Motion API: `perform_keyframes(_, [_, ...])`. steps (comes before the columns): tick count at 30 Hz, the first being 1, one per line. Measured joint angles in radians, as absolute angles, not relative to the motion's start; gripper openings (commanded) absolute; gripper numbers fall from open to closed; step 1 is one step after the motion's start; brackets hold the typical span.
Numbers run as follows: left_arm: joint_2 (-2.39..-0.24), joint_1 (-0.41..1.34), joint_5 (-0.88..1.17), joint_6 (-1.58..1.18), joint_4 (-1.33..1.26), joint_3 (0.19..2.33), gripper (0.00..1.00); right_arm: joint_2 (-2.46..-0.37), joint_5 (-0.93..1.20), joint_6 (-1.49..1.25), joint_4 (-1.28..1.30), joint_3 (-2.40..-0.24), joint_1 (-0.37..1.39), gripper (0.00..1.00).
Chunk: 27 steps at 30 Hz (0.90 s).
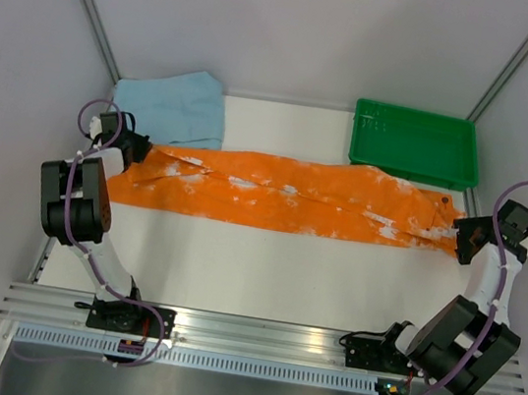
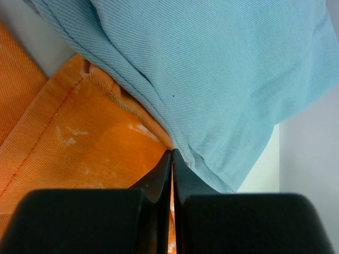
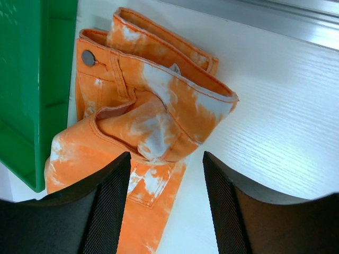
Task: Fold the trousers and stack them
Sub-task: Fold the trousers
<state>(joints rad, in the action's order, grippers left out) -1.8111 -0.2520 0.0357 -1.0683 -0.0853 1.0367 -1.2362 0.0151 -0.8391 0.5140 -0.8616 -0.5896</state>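
Orange bleach-spotted trousers (image 1: 284,196) lie stretched across the table from left to right. My left gripper (image 1: 138,150) is at their leg end, next to the folded light blue trousers (image 1: 173,107). In the left wrist view my left gripper (image 2: 172,154) is shut, with a thin strip of the orange cloth (image 2: 79,143) pinched between the jaws and the blue trousers (image 2: 212,69) just beyond. My right gripper (image 1: 467,238) is at the waistband end. In the right wrist view it (image 3: 165,174) is open and empty, just short of the rumpled waistband (image 3: 153,106) with its button (image 3: 88,58).
A green tray (image 1: 413,142) stands at the back right, touching the trousers' waist end; its wall (image 3: 32,95) shows at the left of the right wrist view. Grey enclosure walls stand on both sides. An aluminium rail (image 1: 253,335) runs along the near edge.
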Motion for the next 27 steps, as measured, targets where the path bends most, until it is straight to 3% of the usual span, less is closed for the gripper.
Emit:
perform_keyframes(13, [-1.808,-0.253,0.036,-1.063,-0.09,1.024,0.02,-1.238,-0.015,-0.883,0.466,-0.745,-0.59,0.61])
perform_keyframes(19, [-1.788,-0.274,0.056,-1.05,-0.088,1.011,0.02,-1.374,-0.016,-0.859,0.404,-0.778,-0.591,0.33])
perform_keyframes(20, [-1.784,-0.278,0.059,-1.048,-0.085,1.01,0.02,-1.386,-0.018,-0.849,0.403,-0.792,-0.591,0.17])
perform_keyframes(22, [-1.774,-0.284,0.065,-1.041,-0.082,1.01,0.02,-1.392,-0.026,-0.828,0.398,-0.82,-0.591,0.01])
perform_keyframes(27, [-1.753,-0.287,0.083,-1.026,-0.079,1.01,0.02,-1.39,-0.048,-0.778,0.366,-0.878,-0.59,0.0])
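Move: The right hand hangs open almost straight over the loose waistband corner of the orange trousers, about 6 cm below. From this hand the waist button is some 9 cm ahead and 5 cm left; the green box's middle lies about 23 cm ahead and 14 cm left. The left hand, already shut on the trouser-leg end, has that waistband corner some 85 cm to its right and 12 cm back, with the blue cloth's middle about 11 cm ahead and 4 cm left. Down about 6 cm, swinging slightly back and then forward again, the right hand comes onto the waistband corner and shuts on it, pinching the cloth; it then rises about 3 cm while drawing forward and to the right. The left hand keeps its pinch on the leg end and eases back and up by nearly 2 cm. ##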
